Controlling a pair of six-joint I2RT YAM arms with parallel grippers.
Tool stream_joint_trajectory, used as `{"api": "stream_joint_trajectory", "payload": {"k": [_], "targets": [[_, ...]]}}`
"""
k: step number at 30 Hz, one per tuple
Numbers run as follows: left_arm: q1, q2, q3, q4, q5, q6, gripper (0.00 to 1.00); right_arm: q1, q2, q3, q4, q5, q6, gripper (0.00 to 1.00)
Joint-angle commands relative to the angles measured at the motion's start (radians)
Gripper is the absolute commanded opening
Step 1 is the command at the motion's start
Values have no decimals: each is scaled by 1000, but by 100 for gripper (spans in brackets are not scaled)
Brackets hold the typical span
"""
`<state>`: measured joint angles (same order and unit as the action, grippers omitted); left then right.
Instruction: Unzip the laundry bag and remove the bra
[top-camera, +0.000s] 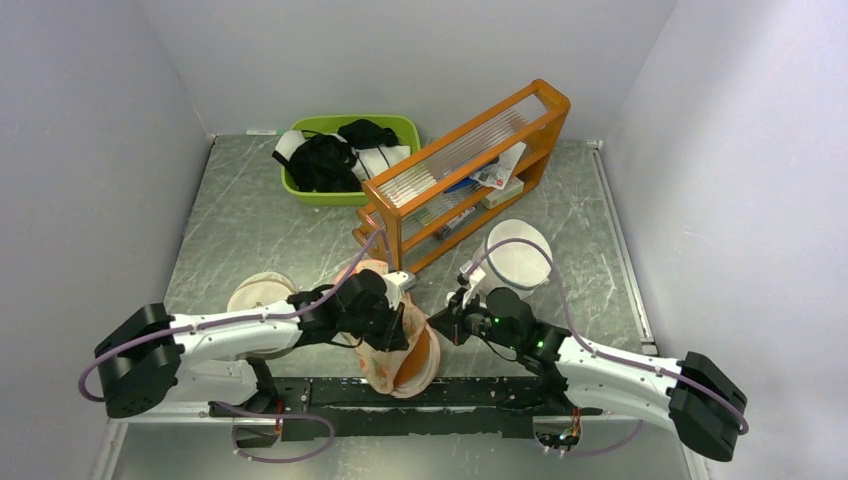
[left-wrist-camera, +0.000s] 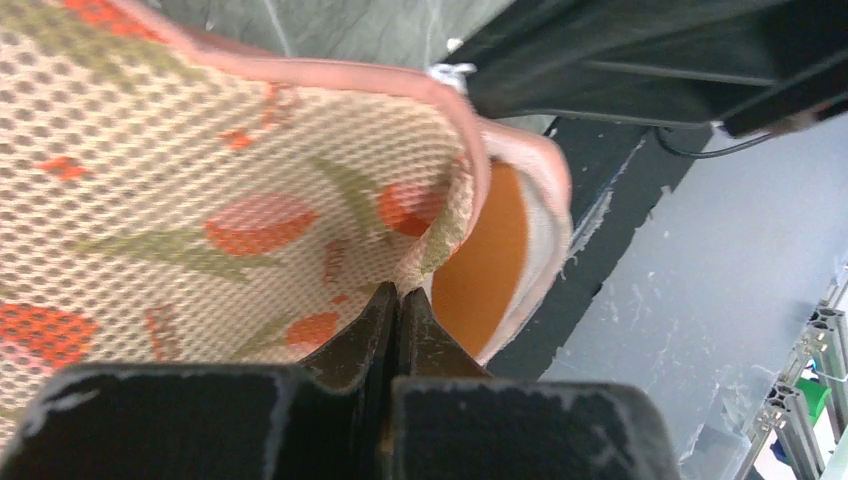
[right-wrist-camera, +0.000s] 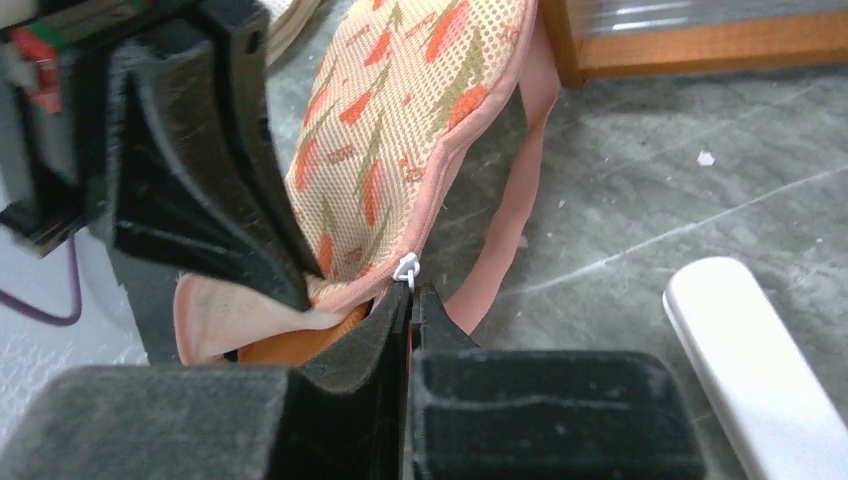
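Observation:
The laundry bag (top-camera: 385, 355), peach mesh with orange and green print, hangs lifted over the table's near edge between the two arms. My left gripper (left-wrist-camera: 398, 292) is shut on the mesh fabric at the bag's opened edge (left-wrist-camera: 200, 200). My right gripper (right-wrist-camera: 410, 292) is shut on the small white zipper pull (right-wrist-camera: 406, 268) at the pink rim. The zipper gapes partly open, and the orange bra (left-wrist-camera: 485, 260) shows inside the gap. That orange cup also peeks out in the top view (top-camera: 424, 358) and below the rim in the right wrist view (right-wrist-camera: 300, 345).
A green tub (top-camera: 400, 128) with black clothes sits at the back. An orange wooden rack (top-camera: 465, 165) stands beside it. A white cylindrical bag (top-camera: 518, 255) lies just behind my right gripper, and a round beige pouch (top-camera: 258, 293) lies left of the bag.

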<state>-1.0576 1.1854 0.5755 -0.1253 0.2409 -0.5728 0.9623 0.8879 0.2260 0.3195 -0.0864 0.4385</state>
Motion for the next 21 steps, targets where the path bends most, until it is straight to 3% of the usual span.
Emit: {"api": "stream_joint_trajectory", "payload": {"k": [1,3,5,8,13,21], "targets": [[-4,40,-2,11,-6,2,7,-8,-83,-48,-5,-23,33,0],[-4,15,-12,15,7,4,8,-8,-73,-44,9,-55,27,0],[-5,-34,-28,27,18,-3,16,-8,-37,-42,50,-97,18,0],[-5,-116,-43,31,25,-22,35,-7,39,-24,122,-156,16,0],[-5,-197,-32,38,20,-53,77,-4,142,15,204,-213,21,0],[-5,-107,1,16,8,-55,78,-2,145,49,178,-237,10,0]]}}
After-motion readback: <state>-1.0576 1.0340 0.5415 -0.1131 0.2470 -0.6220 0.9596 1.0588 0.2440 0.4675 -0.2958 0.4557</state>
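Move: The left fingertips still pinch a fold of the laundry bag, with the zipper pull about 5 cm ahead, 4 cm to the right and level or slightly higher. The right fingers hold that pull; from them the bag's open mouth, orange showing inside, lies roughly 9 cm back, 3 cm left and 5 cm down. The white case is some 8 cm right, 2 cm ahead and 8 cm below them, the white tin about 17 cm right, 12 cm ahead and 6 cm lower. The left fingers let go of the mesh fold: after a 1 cm dip they spread wide while the hand climbs, ending about 3 cm up and still over the bag. The right fingers keep the zipper pull pinched and draw it back, then left, some 2.5 cm each way towards the left hand, sinking 2 cm before coming up again and swinging about 10 degrees counter-clockwise. ##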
